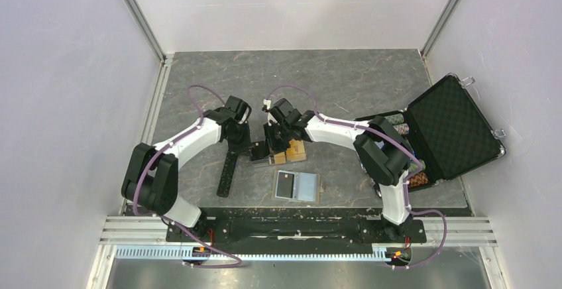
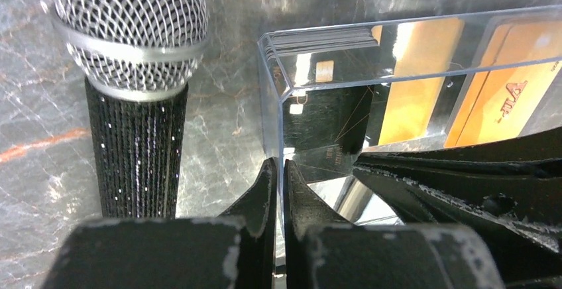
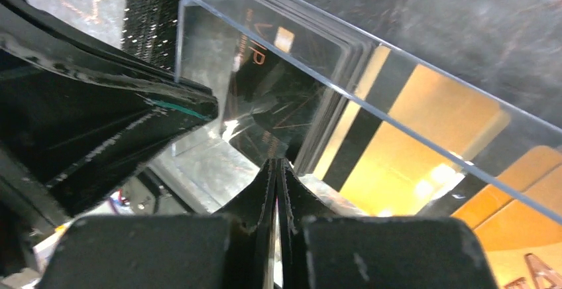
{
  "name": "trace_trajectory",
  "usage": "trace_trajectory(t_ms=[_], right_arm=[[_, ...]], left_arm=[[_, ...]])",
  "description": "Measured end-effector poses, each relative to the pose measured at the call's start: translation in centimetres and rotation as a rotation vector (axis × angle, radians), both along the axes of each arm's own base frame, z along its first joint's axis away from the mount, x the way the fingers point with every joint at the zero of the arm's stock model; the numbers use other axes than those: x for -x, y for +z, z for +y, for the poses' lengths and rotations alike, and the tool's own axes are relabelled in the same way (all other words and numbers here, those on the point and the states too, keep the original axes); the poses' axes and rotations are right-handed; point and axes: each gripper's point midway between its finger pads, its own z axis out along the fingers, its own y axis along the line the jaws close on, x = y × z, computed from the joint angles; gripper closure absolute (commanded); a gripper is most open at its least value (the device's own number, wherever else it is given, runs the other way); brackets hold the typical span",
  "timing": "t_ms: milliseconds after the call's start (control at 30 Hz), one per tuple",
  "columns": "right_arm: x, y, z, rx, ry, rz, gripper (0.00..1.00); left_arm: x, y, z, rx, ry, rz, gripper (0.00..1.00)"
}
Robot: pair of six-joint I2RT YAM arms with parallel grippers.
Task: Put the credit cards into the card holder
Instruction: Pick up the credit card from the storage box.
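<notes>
A clear plastic box [image 1: 281, 154] of credit cards stands mid-table, between both grippers. My left gripper [image 2: 279, 164] is shut on the box's thin clear end wall [image 2: 272, 103]. Inside the box stands a stack of black credit cards [image 3: 278, 97], with orange-gold cards [image 3: 411, 143] behind it. My right gripper [image 3: 277, 163] is shut, its tips pinched on the lower edge of the front black card. The card holder [image 1: 306, 187] lies open and flat in front of the box, pale blue inside, with a dark card on its left half.
A black microphone [image 2: 129, 37] with a silver mesh head lies left of the box, seen as a long bar [image 1: 228, 173] from above. An open black chip case [image 1: 457, 126] with poker chips sits at the right. White walls enclose the table.
</notes>
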Motion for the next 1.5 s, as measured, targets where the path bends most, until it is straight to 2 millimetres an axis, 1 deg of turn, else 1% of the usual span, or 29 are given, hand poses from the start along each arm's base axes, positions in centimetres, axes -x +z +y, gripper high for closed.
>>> trace_trajectory(t_ms=[133,233,300,367,433,567,633,733,800,867,967,1033,1100,1233,1400,1500], right_arm=[[1.3,1.1,1.1,-0.061,-0.010,0.034,1.00],[1.9,2.7,1.8,-0.116,-0.022,0.034,1.00],[2.0,3.9,2.0,-0.150,-0.024,0.029,1.00],[1.9,4.7,2.3,-0.177,-0.022,0.016,0.97],[1.8,4.7,2.2,-0.171,-0.019,0.007,0.92],[1.6,3.5,0.8,-0.101,-0.034,-0.009,0.77],[1.9,3.0,-0.5,-0.072,-0.043,-0.016,0.68],[2.3,2.6,-2.6,-0.048,-0.063,-0.021,0.57],[2.1,2.8,-3.7,-0.048,-0.078,-0.027,0.50],[1.3,3.3,-4.3,-0.056,-0.094,-0.039,0.42],[0.1,4.1,-4.7,-0.078,-0.109,-0.071,0.31],[-0.3,4.4,-4.8,-0.086,-0.109,-0.084,0.27],[-0.3,4.4,-4.7,-0.091,-0.098,-0.089,0.24],[-0.1,4.5,-4.6,-0.095,-0.078,-0.094,0.21],[0.1,4.8,-4.5,-0.109,-0.060,-0.092,0.21],[0.2,4.9,-4.3,-0.119,-0.050,-0.093,0.23]], left_arm=[[1.5,0.2,0.0,-0.009,-0.018,0.020,0.98],[3.0,0.4,0.0,-0.014,-0.022,0.045,0.98],[3.6,0.6,-0.1,-0.013,-0.021,0.054,0.98],[4.0,0.7,-0.2,-0.013,-0.018,0.061,0.98],[4.2,0.7,-0.3,-0.011,-0.004,0.069,0.98],[4.2,0.5,-0.2,-0.011,0.032,0.073,0.98],[4.4,0.2,-0.3,-0.004,0.055,0.077,0.98],[4.3,0.2,-0.5,0.020,0.093,0.062,0.98],[4.2,0.1,-0.6,0.035,0.115,0.053,0.98],[4.2,0.2,-0.6,0.047,0.133,0.045,0.98],[4.2,0.2,-0.6,0.056,0.151,0.038,0.98],[4.3,0.4,-0.5,0.057,0.164,0.037,0.98],[4.3,0.5,-0.5,0.058,0.174,0.036,0.98],[4.4,1.1,-0.4,0.067,0.188,0.020,0.98],[4.5,2.2,0.1,0.070,0.202,-0.021,0.98],[4.4,2.2,0.3,0.061,0.207,-0.030,0.98]])
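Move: The black credit cards in the clear storage box stand roughly 3 cm left of the closed right fingertips, about level in reach and 2 cm lower. The near orange card is about 3 cm to the right and 2 cm back of that hand; the open card holder lies 11 cm back and 8 cm right, some 4 cm down. From the left hand, which pinches the box's left wall, the black cards are about 3 cm right, 1 cm ahead and 3 cm lower. The right hand, still shut, rises about 5 cm from beside the black cards while drawing a little back and to the left, then swings some 7 cm right with a small dip and spreads its fingers wide, ending above the box with the fingertips pointing down-left towards the black and orange cards. Meanwhile the left hand keeps its pinch on the box's left wall and draws that end back about 4 cm towards the base, then turns it some 10 degrees counter-clockwise and lifts about 2 cm at the end. ##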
